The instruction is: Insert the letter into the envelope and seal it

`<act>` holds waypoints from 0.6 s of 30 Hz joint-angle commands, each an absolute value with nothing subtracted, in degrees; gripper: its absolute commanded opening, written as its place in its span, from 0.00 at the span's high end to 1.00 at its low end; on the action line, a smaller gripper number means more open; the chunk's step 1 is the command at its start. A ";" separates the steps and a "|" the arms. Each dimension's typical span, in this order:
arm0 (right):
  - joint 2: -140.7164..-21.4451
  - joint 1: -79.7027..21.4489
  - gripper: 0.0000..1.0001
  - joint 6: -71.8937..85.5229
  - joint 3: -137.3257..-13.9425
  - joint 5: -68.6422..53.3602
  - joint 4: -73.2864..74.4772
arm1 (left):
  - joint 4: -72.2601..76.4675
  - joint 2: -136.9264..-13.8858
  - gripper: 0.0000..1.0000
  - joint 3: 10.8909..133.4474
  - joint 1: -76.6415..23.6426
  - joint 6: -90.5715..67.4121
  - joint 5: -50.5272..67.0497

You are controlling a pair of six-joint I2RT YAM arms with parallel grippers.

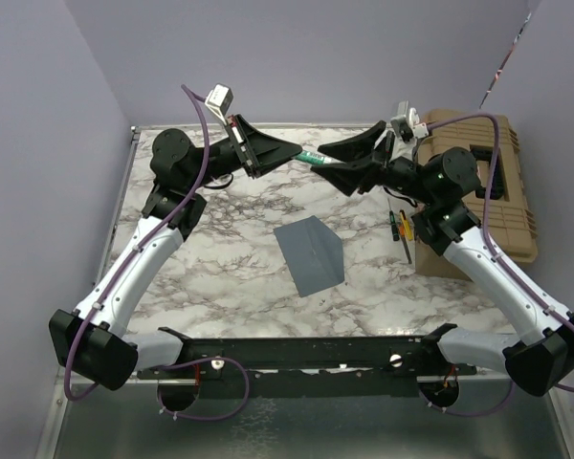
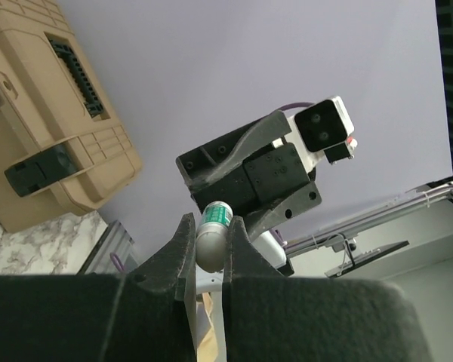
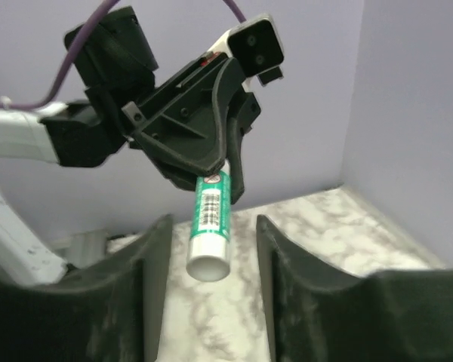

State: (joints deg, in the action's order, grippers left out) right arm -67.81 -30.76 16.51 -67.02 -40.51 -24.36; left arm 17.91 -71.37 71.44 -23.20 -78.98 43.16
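Note:
The slate blue-grey envelope (image 1: pixel 311 253) lies flat on the marble table (image 1: pixel 220 249), near its middle. The letter does not show in any view. Both arms are raised over the far side of the table, fingertips facing each other. My left gripper (image 1: pixel 299 151) (image 2: pixel 211 226) is shut on one end of a green-and-white glue stick (image 1: pixel 314 156) (image 2: pixel 214 234) (image 3: pixel 210 226). My right gripper (image 1: pixel 322 159) (image 3: pixel 211 222) is open, its fingers standing on either side of the stick's white end with a gap on both sides.
A tan hard case (image 1: pixel 478 182) (image 2: pixel 38 121) stands at the right edge of the table, close behind the right arm. Small green and yellow tools (image 1: pixel 399 229) lie beside it. Purple walls close in the back and sides. A black rail (image 1: pixel 297 354) runs along the near edge.

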 commanded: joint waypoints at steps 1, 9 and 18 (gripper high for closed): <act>-67.43 -30.71 0.38 16.81 -65.42 -39.37 -30.07 | 18.75 -70.41 1.00 69.53 -23.46 -80.35 42.60; -69.53 -31.68 0.35 13.82 -61.63 -42.48 -43.37 | 30.48 -69.41 1.00 63.48 -24.27 -95.64 36.70; -73.92 -32.26 0.37 12.13 -61.97 -43.62 -48.36 | 38.23 -69.80 1.00 60.81 -25.16 -101.59 35.00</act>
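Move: The glue stick, its far end already pinched by the left fingers, has its middle roughly 1 cm left of the right hand point, and some 4 cm right and 1 cm back of the left one, level with both. From the right hand, the envelope lies on the table about 45 cm below, 3 cm ahead and 1 cm left; the pens lie equally low, about 9 cm ahead and 22 cm right. Right opens wider around the glue stick, easing 1.5 cm left; left keeps pinching, dips 2 cm, rises partway. ##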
